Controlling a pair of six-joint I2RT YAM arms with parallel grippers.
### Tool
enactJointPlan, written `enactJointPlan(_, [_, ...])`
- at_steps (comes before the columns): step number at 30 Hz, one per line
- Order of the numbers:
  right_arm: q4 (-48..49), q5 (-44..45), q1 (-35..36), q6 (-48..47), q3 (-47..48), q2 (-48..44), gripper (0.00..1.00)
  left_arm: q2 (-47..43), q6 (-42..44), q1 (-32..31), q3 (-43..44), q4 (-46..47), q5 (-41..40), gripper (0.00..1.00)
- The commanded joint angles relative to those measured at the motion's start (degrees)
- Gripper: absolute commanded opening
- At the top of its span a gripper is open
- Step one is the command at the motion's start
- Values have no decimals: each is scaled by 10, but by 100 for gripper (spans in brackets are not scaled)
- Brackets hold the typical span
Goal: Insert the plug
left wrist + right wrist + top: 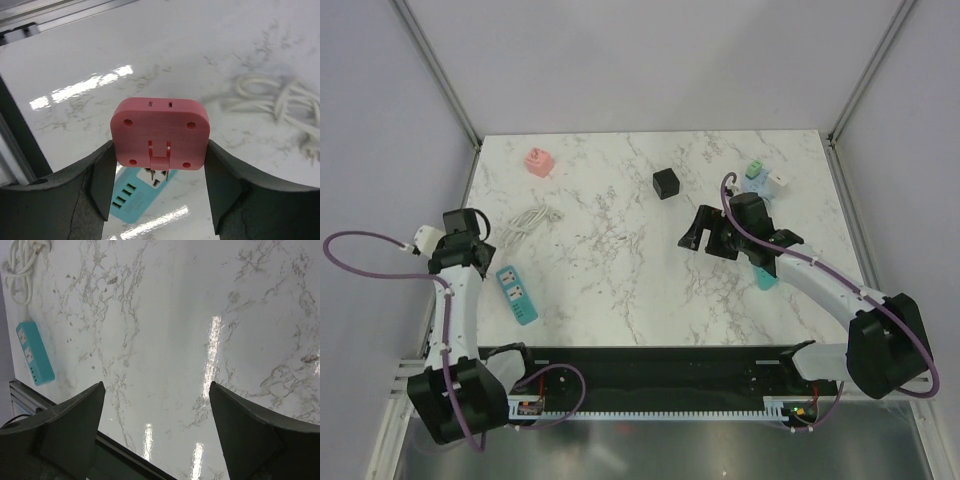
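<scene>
In the left wrist view a pink plug [159, 132] sits between my left gripper's [159, 150] dark fingers [95, 180], which are shut on its two sides. Its metal prongs point down, over the white socket face of a teal power strip [135, 192] lying on the marble. Whether the prongs touch the socket I cannot tell. From above, the left gripper [478, 240] is at the table's left edge, just up and left of the strip [517, 294]. My right gripper [705, 232] hangs open right of centre, nothing between its fingers [75, 425].
A coiled white cable [525, 222] lies beside the left gripper. A second pink block [538, 160] sits at the back left, a black cube [666, 183] at the back centre, small green, white and blue pieces [760, 178] at the back right. A teal object [764, 276] lies under the right arm.
</scene>
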Motion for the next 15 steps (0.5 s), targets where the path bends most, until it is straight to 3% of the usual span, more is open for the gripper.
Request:
enactJointPlan(1, [38, -35, 1, -1, 19, -4, 93, 30, -86, 53, -29, -27, -60, 2])
enactJointPlan(11, [38, -50, 0, -6, 22, -30, 94, 195, -163, 65, -61, -25, -32, 2])
enactJointPlan(15, [37, -48, 0, -8, 22, -37, 94, 221, -158, 19, -49, -24, -27, 2])
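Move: The pink plug is already gripped in my left hand. The turquoise power strip lies about 13 cm below it, some 4 cm to its right and 2 cm back. The bare table spot just left of the strip is roughly 5 cm back and 13 cm down, and the coiled white cable about 20 cm ahead and 5 cm right. From my right hand, the strip is about 45 cm left, 8 cm back and 12 cm below. I lower the pink plug with my left hand about 12 cm, drawing it back some 5 cm towards the table spot at the strip's left side, with a brief leftward drift early on that I undo. My wrist tips the fingers steeper and turns counter-clockwise, roughly 30 degrees in all, while they keep their hold; whether the plug meets the table can't be seen. ##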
